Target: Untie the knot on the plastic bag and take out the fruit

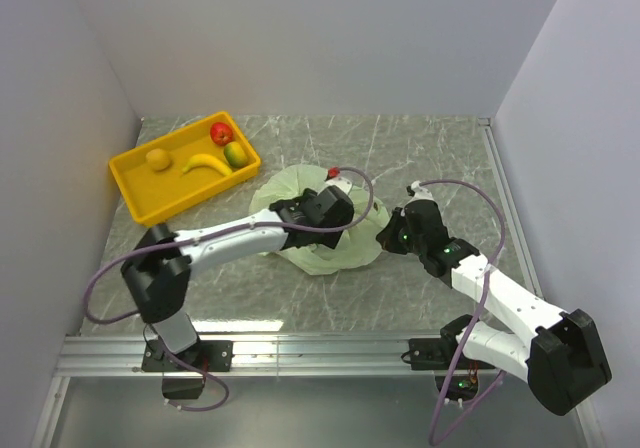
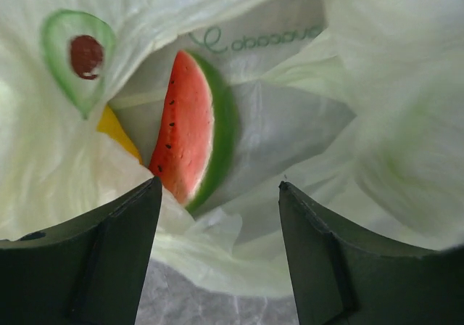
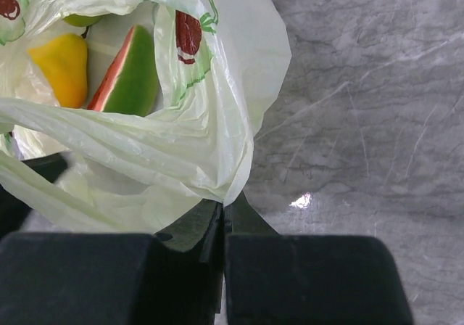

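Note:
The pale green plastic bag [image 1: 300, 193] lies open in the middle of the table; no knot shows on it. In the left wrist view a red watermelon slice [image 2: 190, 133] and a yellow fruit [image 2: 116, 128] lie inside the bag [image 2: 377, 85]. My left gripper [image 2: 220, 183] is at the bag's mouth [image 1: 335, 208], open, with a fold of the rim between its fingers. My right gripper [image 3: 227, 203] is shut on the bag's edge [image 3: 217, 144] at its right side [image 1: 386, 232]. Its view also shows the watermelon slice [image 3: 130, 75] and yellow fruit [image 3: 61, 67].
A yellow tray [image 1: 135, 193] stands at the back left, holding a red apple [image 1: 221, 132], a mango [image 1: 236, 154], a banana [image 1: 205, 163] and an orange fruit [image 1: 158, 158]. White walls close in the left, back and right sides.

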{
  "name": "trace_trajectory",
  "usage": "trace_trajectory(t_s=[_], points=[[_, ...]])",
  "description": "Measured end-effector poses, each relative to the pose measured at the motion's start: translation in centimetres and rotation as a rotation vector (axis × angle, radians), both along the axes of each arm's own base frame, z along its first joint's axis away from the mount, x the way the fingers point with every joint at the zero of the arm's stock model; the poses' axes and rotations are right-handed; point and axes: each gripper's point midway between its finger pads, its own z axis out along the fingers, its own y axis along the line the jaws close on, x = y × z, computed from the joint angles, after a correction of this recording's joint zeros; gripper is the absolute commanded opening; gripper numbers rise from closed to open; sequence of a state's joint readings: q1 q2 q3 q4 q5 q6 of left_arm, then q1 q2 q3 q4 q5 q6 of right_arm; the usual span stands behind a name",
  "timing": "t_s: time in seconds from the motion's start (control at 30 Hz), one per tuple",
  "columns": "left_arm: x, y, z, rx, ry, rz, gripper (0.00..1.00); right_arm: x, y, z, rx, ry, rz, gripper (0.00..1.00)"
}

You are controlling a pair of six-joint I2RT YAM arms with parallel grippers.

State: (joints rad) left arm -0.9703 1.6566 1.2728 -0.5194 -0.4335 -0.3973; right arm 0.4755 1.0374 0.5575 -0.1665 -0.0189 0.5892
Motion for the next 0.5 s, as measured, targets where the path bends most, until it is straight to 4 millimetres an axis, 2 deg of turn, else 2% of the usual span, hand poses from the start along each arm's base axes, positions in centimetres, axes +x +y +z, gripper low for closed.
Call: trace_trajectory(t_s=[0.13,0.23,0.37,0.5], points=[[0.7,0.0,-4.0,0.105,0.045,-0.003,0.68,0.0,0.0,0.0,0.001,0.000,0.001,0.00],[1.5,-0.5,-5.9,0.149,0.062,-0.006,0.69,0.0,0.0,0.0,0.001,-0.001,0.002,0.00],[2.5,-0.6,-7.3,0.165,0.073,0.005,0.70,-0.1,0.1,0.2,0.003,-0.005,0.005,0.00],[3.6,0.2,-7.7,0.156,0.082,0.035,0.72,-0.1,0.1,0.5,0.008,-0.014,0.005,0.00]])
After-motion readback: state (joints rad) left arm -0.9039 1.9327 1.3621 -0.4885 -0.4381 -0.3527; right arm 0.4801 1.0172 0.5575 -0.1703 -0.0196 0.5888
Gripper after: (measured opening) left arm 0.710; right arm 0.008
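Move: The watermelon slice lies in the open bag, about 5 cm ahead of the left hand, 2 cm to its left and some 10 cm below. A yellow fruit sits roughly 5 cm left of the slice and 1 cm farther out; the pinched bag corner is about 17 cm to the left hand's right, level fore and aft. From the right hand, the slice is some 5 cm ahead, 19 cm left and 7 cm down. Half-open, the left gripper sinks about 8 cm into the bag and eases 4 cm forward towards the watermelon slice. ##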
